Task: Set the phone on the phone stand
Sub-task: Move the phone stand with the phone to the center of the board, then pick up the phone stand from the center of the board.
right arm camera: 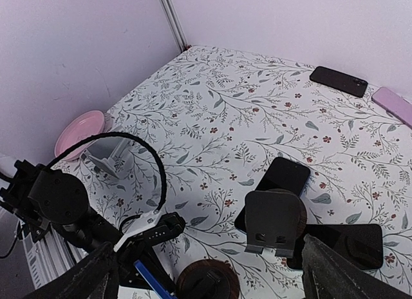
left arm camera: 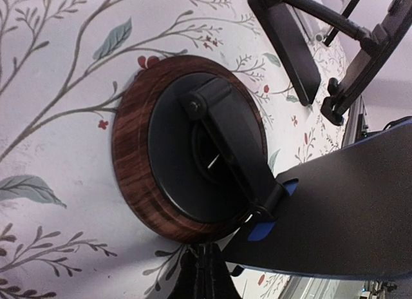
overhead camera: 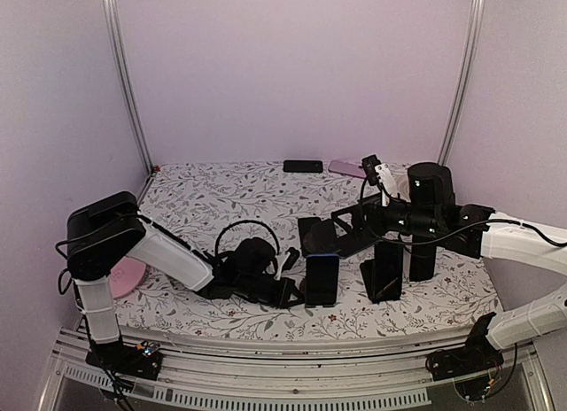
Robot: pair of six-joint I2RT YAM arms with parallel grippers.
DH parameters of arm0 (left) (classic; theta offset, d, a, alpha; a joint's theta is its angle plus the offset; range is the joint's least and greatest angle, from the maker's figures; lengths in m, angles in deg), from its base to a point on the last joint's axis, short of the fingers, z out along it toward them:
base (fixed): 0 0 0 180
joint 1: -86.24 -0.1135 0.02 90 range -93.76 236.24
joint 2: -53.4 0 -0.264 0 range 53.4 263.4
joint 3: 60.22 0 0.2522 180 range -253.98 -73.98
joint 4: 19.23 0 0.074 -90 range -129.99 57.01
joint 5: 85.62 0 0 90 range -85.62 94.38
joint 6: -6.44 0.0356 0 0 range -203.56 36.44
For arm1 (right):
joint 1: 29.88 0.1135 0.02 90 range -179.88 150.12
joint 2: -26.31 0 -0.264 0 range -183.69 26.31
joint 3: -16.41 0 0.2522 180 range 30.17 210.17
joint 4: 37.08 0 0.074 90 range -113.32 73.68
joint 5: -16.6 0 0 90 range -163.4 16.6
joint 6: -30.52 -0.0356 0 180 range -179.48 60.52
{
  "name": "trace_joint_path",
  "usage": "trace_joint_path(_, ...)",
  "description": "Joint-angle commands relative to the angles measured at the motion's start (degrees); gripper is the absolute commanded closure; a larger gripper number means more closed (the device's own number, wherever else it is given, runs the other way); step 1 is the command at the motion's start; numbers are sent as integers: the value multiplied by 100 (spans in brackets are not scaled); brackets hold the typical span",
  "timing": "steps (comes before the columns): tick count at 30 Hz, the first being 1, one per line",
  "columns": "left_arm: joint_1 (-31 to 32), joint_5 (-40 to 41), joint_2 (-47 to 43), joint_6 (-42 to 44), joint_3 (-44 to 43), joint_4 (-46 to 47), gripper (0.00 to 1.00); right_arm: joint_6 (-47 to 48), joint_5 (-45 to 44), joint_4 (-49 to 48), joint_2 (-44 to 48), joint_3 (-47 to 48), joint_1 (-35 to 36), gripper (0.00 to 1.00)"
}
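Note:
A dark phone [left arm camera: 347,202] in a blue case leans on the black arm of a phone stand with a round wooden base [left arm camera: 135,176]. In the top view this phone [overhead camera: 322,278] stands upright near the table's front edge. My left gripper [left arm camera: 206,273] is shut with nothing between its fingers, just beside the wooden base and the phone's lower edge. My right gripper [right arm camera: 209,263] hangs open and empty above the stands; its fingers [right arm camera: 84,279] frame the bottom corners. In the top view it [overhead camera: 350,234] hovers behind the standing phone.
A second stand [right arm camera: 273,221] holds nothing, with two dark phones [right arm camera: 283,176] lying flat behind and beside it. A black phone [overhead camera: 303,166] and a pink phone [overhead camera: 348,168] lie at the back. A pink dish [overhead camera: 124,276] sits at the left, near a black cable loop [right arm camera: 151,157] and a small white stand [right arm camera: 106,160].

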State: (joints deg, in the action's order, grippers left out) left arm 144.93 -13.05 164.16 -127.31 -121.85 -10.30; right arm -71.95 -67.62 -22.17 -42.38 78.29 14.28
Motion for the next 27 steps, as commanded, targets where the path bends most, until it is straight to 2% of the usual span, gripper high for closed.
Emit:
trace_joint_path(1,171,-93,81,-16,-147,-52,100,-12,-104,86,95,184,-30,1)
trace_joint_path(7,127,193,-189,143,-121,-355,100,-10,-113,143,99,253,-29,1)
trace_joint_path(20,-409,1070,-1493,675,121,-1278,100,-104,-194,108,67,329,-30,1)
trace_joint_path(24,-567,1694,-2112,703,284,-1698,98,-193,-244,170,4,406,-30,1)
trace_joint_path(27,-689,2450,-2586,676,418,-2065,95,-219,-208,203,-34,448,-30,1)
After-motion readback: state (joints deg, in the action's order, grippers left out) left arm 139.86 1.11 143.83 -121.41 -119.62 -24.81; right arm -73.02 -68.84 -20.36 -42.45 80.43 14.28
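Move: The phone stand carrying the phone stands on the table right beside the left hand's shut fingertips, its middle about 5 cm to the right and 3 cm ahead. The empty-looking black stand is some 16 cm ahead of that hand and 5 cm right; another loaded stand is about 20 cm right and 4 cm ahead. From the right hand, the phone stand lies roughly 6 cm back, 7 cm left and 20 cm down. The left hand, fingers shut, comes free of the stand's base, rising about 8 cm while retreating left and forward. ##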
